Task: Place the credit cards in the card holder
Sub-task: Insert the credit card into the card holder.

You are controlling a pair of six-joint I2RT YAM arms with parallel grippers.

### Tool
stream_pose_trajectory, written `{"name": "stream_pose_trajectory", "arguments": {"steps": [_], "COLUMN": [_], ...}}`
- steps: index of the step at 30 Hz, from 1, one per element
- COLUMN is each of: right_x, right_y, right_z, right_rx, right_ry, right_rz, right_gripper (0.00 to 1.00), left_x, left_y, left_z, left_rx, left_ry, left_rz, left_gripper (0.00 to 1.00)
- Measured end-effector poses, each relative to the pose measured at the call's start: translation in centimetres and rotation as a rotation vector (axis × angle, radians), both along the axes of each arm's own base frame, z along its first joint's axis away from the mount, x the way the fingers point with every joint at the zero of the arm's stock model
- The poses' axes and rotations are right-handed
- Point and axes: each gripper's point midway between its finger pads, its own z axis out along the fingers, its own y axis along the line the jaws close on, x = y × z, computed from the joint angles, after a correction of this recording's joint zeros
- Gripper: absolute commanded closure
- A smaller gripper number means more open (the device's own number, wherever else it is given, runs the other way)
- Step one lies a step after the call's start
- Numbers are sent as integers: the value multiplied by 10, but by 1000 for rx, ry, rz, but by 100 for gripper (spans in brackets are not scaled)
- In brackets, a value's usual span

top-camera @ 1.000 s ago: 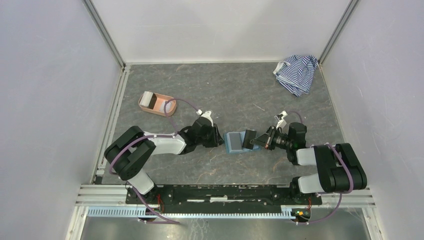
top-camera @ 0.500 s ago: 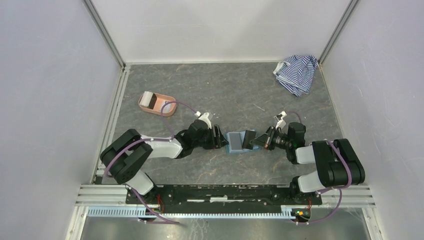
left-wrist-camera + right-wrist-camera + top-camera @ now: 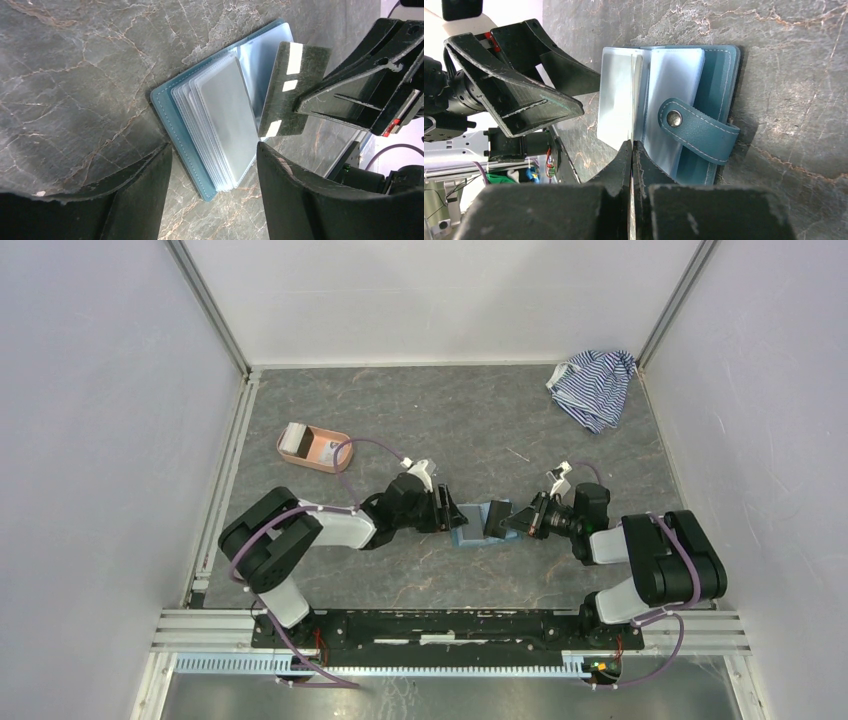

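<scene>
The card holder [image 3: 470, 527], a teal wallet, lies open on the table with its clear sleeves [image 3: 222, 120] fanned up. Its snap tab [image 3: 696, 127] lies over the right-hand cover [image 3: 721, 70]. My left gripper [image 3: 447, 512] is open at the wallet's left side. Its fingertips [image 3: 215, 147] straddle the near corner of the sleeves without pinching them. My right gripper [image 3: 515, 520] is shut on a dark credit card [image 3: 292, 90]. The card is held slanting above the sleeves, over the middle of the wallet. My right jaws [image 3: 632, 145] press flat on it.
A salmon-pink oval tray [image 3: 327, 449] sits at the left rear with a whitish flat thing [image 3: 293, 440] in its left end. A blue-and-white striped cloth [image 3: 593, 385] lies in the far right corner. White walls close in the table on three sides.
My left gripper has opened and slid right, up against the wallet. My right gripper has stayed in about the same place with the dark card, over the sleeves.
</scene>
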Motion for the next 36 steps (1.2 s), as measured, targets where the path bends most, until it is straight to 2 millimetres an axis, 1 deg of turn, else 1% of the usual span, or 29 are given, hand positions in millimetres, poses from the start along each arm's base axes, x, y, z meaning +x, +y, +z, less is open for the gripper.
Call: {"name": "stream_pose_trajectory", "arguments": {"steps": [3,13,26,36], "right_x": [0,-4,-9,-23], "right_y": [0,5,4,-1], "right_z": [-1,-5,-11,-14], "right_rx": [0,8,-5,7], "right_ry": [3,35,59,105], "right_rz": [1,30,33,-41], "right_gripper": [100,100,100,100], "left_x": [2,9,13,13], "left_y": [-2,-4,-8,-8], "left_z": [-2,-13,-16,-16], "left_rx": [14,40,11,-7], "left_ry": [12,24,9,13], "left_rz": [2,15,27,43], "left_gripper": [39,60,62,62]}}
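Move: The right hand already holds a dark credit card; the clear sleeve it is taken to, on the card holder's right half, lies about 2 cm to its left and 2 cm below, with the blue snap strap 1 cm ahead and 2 cm to the right. For the open left hand, the sleeve stack on the holder's left half lies about 3 cm to its right, 2 cm below and level fore-and-aft; the card is some 8 cm to its right, 1 cm lower. The left hand sinks about 1.5 cm while edging forward and a little to the right, its fingers narrowing from wide open to about half that gap and coming down around the left edge of the card holder's sleeve stack, then it holds there. Keeping its tight pinch on the card, the right hand sinks slowly and draws back some 2 cm towards its base, fastest at the end, tipping down about 5 degrees so that the card's near edge is worked down and back against the right-hand sleeve. ##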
